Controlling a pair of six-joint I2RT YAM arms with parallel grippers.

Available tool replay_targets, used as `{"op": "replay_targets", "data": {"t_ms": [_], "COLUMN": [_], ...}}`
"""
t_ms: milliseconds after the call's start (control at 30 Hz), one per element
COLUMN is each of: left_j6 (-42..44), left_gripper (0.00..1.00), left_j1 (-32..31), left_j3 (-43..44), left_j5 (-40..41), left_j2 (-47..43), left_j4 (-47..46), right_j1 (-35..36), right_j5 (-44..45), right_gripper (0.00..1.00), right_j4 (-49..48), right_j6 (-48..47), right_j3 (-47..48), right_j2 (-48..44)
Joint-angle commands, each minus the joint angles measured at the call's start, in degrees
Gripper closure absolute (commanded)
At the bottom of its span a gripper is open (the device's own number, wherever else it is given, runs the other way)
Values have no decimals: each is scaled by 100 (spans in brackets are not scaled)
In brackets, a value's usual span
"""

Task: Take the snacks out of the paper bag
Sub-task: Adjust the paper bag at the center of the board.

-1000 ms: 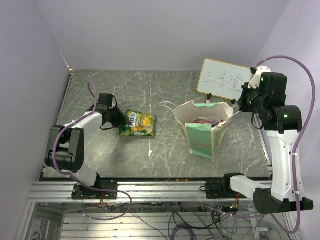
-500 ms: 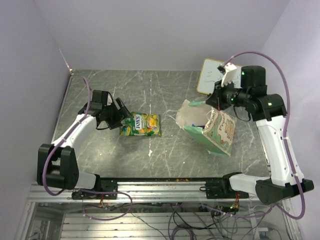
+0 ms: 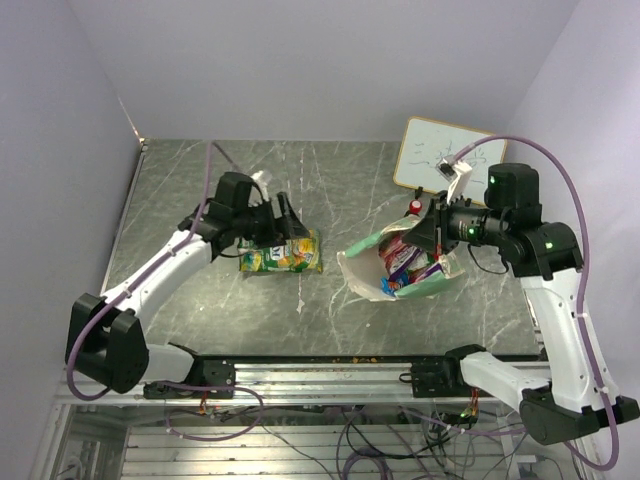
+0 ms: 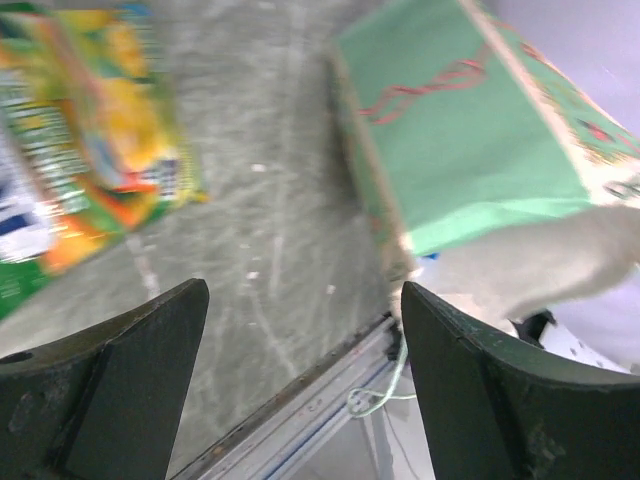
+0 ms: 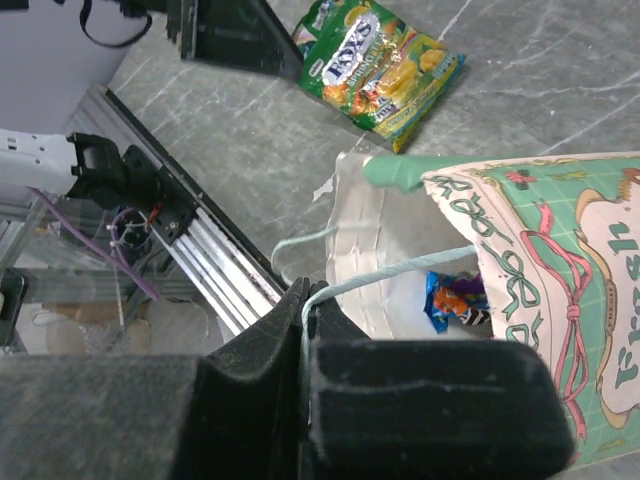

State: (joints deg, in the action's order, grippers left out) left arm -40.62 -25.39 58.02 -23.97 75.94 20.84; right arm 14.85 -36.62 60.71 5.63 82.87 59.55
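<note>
The paper bag [image 3: 368, 272] hangs tilted, its mouth turned left and up, with several snacks [image 3: 405, 260] showing inside. My right gripper [image 3: 428, 228] is shut on the bag's pale cord handle [image 5: 400, 270], which runs between its closed tips [image 5: 308, 296]. A blue packet [image 5: 455, 298] lies in the bag's mouth [image 5: 400, 250]. A yellow-green packet [image 3: 283, 254] rests on the table left of the bag. My left gripper [image 3: 286, 222] is moving well above that packet, open and holding nothing [image 4: 305, 330]; packet [image 4: 80, 140] and bag [image 4: 470, 130] lie beyond its fingers.
A white board with writing [image 3: 440, 155] leans at the back right, behind the bag. A small red knob [image 3: 414, 207] sits near it. The metal rail of the table's front edge [image 3: 330, 368] runs below both arms.
My left gripper let go of the yellow-green packet, opened and moved right over it. My right gripper, holding the handle, swung left and tipped the bag so its mouth faces left.
</note>
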Motion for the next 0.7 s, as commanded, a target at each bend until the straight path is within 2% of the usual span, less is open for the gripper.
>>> {"op": "replay_targets", "data": {"t_ms": [0,100,200,333,500,667], "left_j6": [-258,-100,-5,305,889,1584], "left_gripper": [12,13,15,19,37,54], "left_j1": [-756,-1224,-1663,-2697,-3867,-4318], "left_j3": [44,113,66,-149,-227,81], "left_j5": [-119,160,442,1390,2501,3009], "left_j2": [-377,-580,-829,-1048,-547,480], "left_j4": [-1120,-1294,-1576,-2137,-2867,-3435], "right_j1": [31,33,41,32,40,33], "right_j5": [-90,-350,-487,-228,17,215], "right_gripper": [100,100,100,100,100,100], "right_j4": [-248,-406,-975,-1159,-1067,-994], "right_j6": [245,479,900,1086,1149,1175], "right_j3": [-155,-344,-589,-542,-382,-289], "right_j2": [-181,-245,-407,-479,-461,-492]}}
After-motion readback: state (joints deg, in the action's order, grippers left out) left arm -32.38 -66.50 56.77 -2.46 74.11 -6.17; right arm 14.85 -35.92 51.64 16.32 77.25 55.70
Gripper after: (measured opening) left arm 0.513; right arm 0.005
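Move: The paper bag's free handle, at its near left rim, hangs about 13 cm to the right of my open left hand and 12 cm back, at roughly its height. The bag's body lies some 24 cm right and 4 cm back, its middle about 6 cm lower; the green snack packet is on the board 17 cm below, 4 cm left and 2 cm ahead. From my right hand, the free handle lies 9 cm left, 4 cm back and 13 cm down. I swing my left hand about 17 cm to the right and 14 cm back, away from the packet and in to the bag's near left rim, arching up some 11 cm before starting to dip. The wrist tips its fingers upward and turns clockwise as they close from wide to half open. My right hand keeps its pinch on the other handle, nearly still, rolling slightly. ##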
